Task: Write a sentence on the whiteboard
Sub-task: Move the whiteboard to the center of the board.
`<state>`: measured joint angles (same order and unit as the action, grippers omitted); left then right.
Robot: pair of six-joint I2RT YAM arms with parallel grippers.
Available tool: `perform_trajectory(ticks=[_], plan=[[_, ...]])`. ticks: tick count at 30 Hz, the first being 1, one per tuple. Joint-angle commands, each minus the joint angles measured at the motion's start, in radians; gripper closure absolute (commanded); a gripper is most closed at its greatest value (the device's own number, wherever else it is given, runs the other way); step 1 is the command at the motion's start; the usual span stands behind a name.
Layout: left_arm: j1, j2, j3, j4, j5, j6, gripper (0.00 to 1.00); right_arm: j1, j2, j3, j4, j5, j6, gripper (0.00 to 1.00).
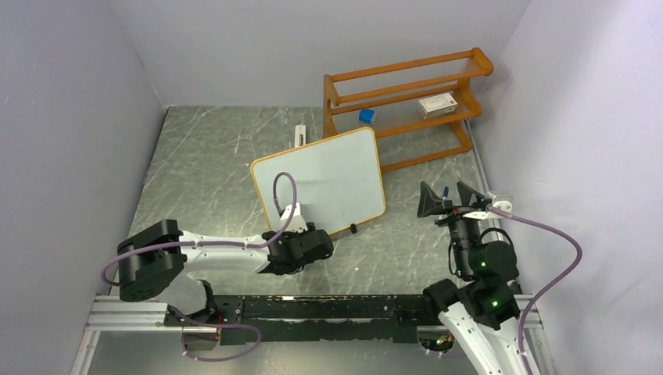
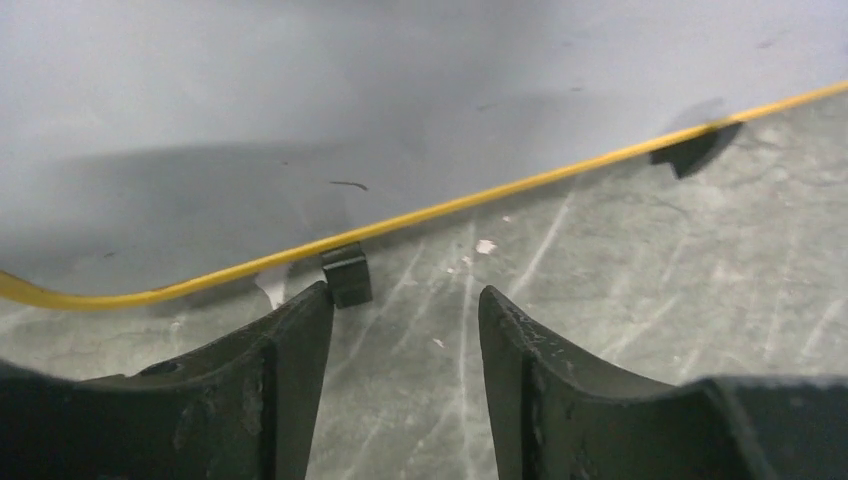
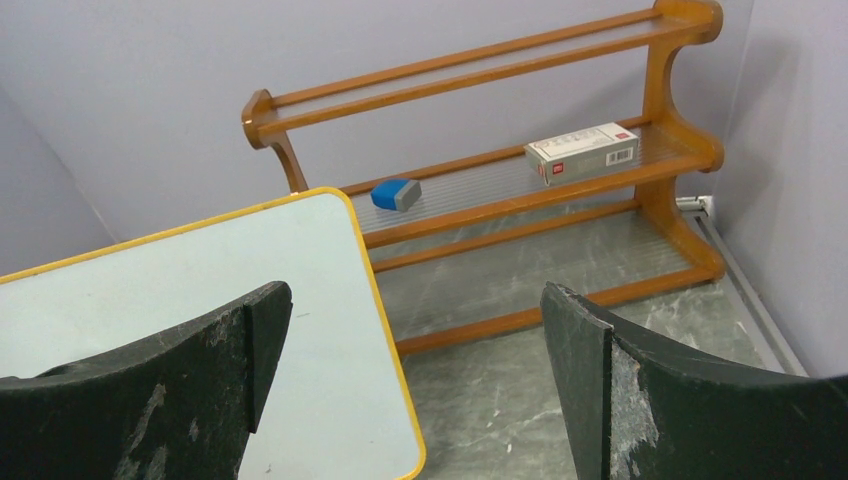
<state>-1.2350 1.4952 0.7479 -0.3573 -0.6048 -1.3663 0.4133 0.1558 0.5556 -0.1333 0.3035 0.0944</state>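
Observation:
The whiteboard [image 1: 324, 176] lies tilted in the middle of the table, its thin yellowish frame [image 2: 480, 198] running across the left wrist view. The sentence is out of view: the board's face [image 3: 150, 290] shows plain white with only a tiny dark mark. My left gripper [image 1: 311, 234] sits at the board's near edge, open, with bare table between its fingers [image 2: 405, 295]. A small black foot [image 2: 346, 275] of the board is just ahead of its left fingertip. My right gripper [image 1: 447, 199] hovers to the right of the board, wide open and empty [image 3: 415, 300].
An orange wooden rack [image 1: 406, 101] stands at the back right, holding a blue eraser [image 3: 396, 194] and a white box [image 3: 582, 153]. A slim white object [image 1: 300, 133] lies behind the board. Grey walls close in on the left, back and right.

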Motion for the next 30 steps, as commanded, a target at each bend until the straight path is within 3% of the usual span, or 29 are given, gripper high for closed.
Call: perform_trajectory(ticks=[1,8,11,21,26,30], plan=[[-0.015,-0.077,0.059,-0.018,-0.011,0.040,0.37,0.002,0.039,0.047,-0.027,0.028,0.037,0.00],[-0.017,-0.247,0.098,-0.103,-0.001,0.189,0.22,0.002,0.192,0.140,-0.120,0.036,0.087,0.00],[-0.015,-0.304,0.136,-0.136,0.000,0.319,0.19,0.004,0.278,0.197,-0.186,0.027,0.113,0.00],[0.021,-0.482,0.341,-0.239,-0.129,0.841,0.05,0.003,0.639,0.444,-0.536,0.255,0.367,0.00],[0.140,-0.582,0.369,-0.192,-0.111,1.016,0.04,-0.006,0.792,0.496,-0.683,0.276,0.457,0.00],[0.313,-0.580,0.397,-0.171,0.040,1.088,0.03,-0.096,0.876,0.477,-0.721,0.250,0.482,0.00]])
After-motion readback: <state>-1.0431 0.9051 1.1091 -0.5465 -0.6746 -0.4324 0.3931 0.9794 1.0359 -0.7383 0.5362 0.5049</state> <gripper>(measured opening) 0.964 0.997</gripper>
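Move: The marker lies about 11 cm ahead of the right hand, 7 cm to its right and 32 cm below; the whiteboard's middle is some 23 cm left of that hand, 9 ahead and 24 below. The left hand is low at the board's left clip (2 cm ahead, 2 left), with the board's middle 10 cm ahead, 3 right and 6 above; the marker is about 12 ahead, 33 right and 3 below. Left opens and rises about 28 cm from the whiteboard while right tips down, sinking forward towards the marker. ##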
